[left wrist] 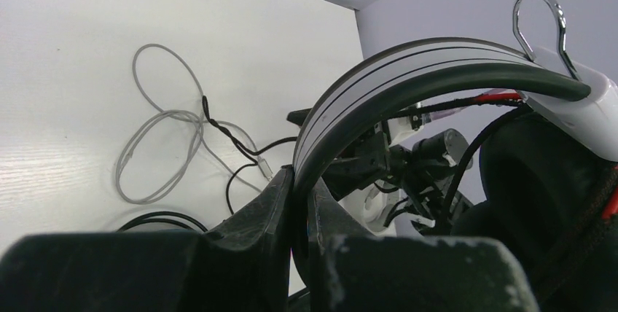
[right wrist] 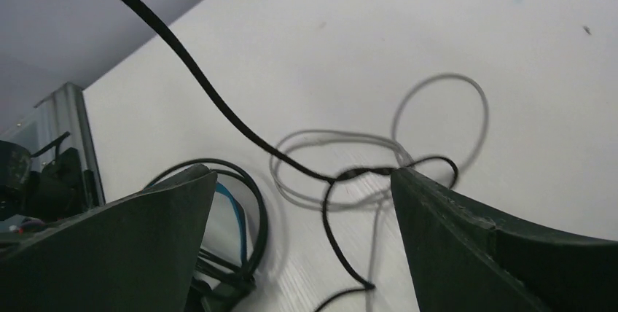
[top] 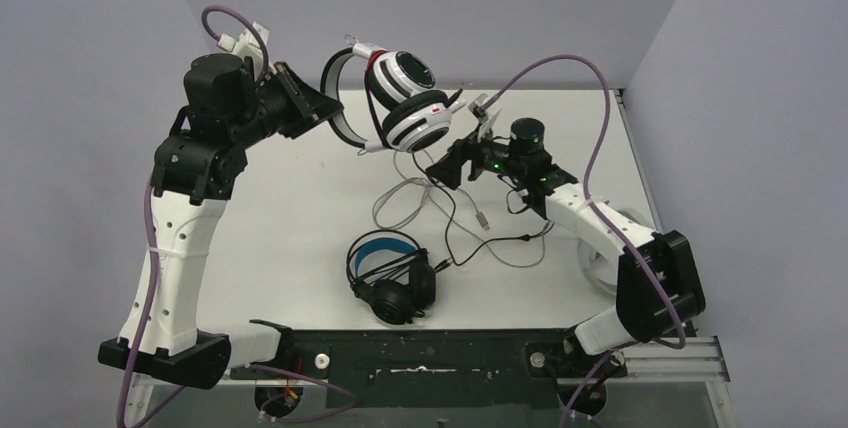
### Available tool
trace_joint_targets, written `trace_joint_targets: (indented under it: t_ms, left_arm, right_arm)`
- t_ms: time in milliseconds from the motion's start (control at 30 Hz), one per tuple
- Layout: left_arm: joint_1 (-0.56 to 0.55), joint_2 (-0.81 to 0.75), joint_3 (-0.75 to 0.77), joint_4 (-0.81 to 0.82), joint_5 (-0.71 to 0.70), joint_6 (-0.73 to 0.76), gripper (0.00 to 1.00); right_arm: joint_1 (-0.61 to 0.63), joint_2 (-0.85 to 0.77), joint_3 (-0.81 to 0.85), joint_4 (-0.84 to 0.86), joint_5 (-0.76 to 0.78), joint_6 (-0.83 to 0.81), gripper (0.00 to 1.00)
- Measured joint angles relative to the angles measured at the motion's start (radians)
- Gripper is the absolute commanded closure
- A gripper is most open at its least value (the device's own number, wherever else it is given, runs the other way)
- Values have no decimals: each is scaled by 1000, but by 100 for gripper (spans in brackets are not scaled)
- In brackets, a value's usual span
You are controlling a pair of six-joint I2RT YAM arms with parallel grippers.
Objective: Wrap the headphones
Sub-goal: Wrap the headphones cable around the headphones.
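A white-and-black pair of headphones (top: 405,98) hangs in the air at the back of the table. My left gripper (top: 335,110) is shut on its striped headband (left wrist: 408,71), which runs between the two fingers (left wrist: 273,203). Its black cable (right wrist: 182,64) drops to the table and crosses a pale grey cable (right wrist: 444,100) there. My right gripper (top: 445,163) hovers open just right of the ear cups, above those cables, with nothing between its fingertips (right wrist: 200,181). A black pair of headphones with a blue-lined headband (top: 392,273) lies near the front edge.
Loose loops of grey cable (top: 410,203) and black cable (top: 500,240) spread over the table's middle. A white curved object (top: 598,266) lies at the right, half hidden by my right arm. Walls close the back and both sides.
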Motion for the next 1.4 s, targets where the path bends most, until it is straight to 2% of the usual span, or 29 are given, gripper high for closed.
trace_joint_targets:
  t_ms: [167, 267, 300, 600, 733, 1000, 1167, 1400]
  left_arm:
    - [0, 0, 13, 5, 7, -6, 100]
    - [0, 0, 17, 6, 8, -6, 100]
    - [0, 0, 18, 5, 9, -6, 100]
    - [-1, 4, 28, 28, 5, -39, 100]
    - [-2, 20, 54, 43, -13, -53, 100]
    - [-8, 22, 45, 132, -174, -80, 100]
    - [-21, 49, 27, 194, -306, -99, 100]
    - [-39, 109, 45, 249, -548, -29, 100]
  right_arm:
    - [124, 107, 5, 254, 1, 89, 7]
    - [149, 175, 5, 374, 18, 143, 22]
    - [147, 195, 5, 404, 21, 161, 23]
    - [163, 330, 5, 608, 38, 301, 25]
    - [183, 380, 5, 656, 41, 333, 45]
    - [196, 375, -51, 673, 58, 365, 91]
    - [204, 239, -154, 573, 107, 332, 98]
    - [260, -42, -163, 212, 245, 175, 100]
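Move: The white headphones' cable hangs about 8 cm left of the open right gripper, level with it front to back and some 5 cm below. The white ear cups are above that cable, about 8 cm left, 1 cm ahead and 18 cm up. On the table, the grey cable lies roughly 13 cm left, 5 cm ahead, and the black headphones 12 cm left, 10 cm back. From the left gripper, pinching the headband, the hanging cable is about 14 cm right, 3 cm ahead, 26 cm down. Reach the open right gripper left some 10 cm and down about 5 to the hanging cable, shut the fingers on it, then draw it back, rightward and up, about 5 cm each way. Keep the left gripper's pinch on the headband: rise slowly at first, then sweep the white headphones forward and left, turning counter-clockwise some 30 degrees. ##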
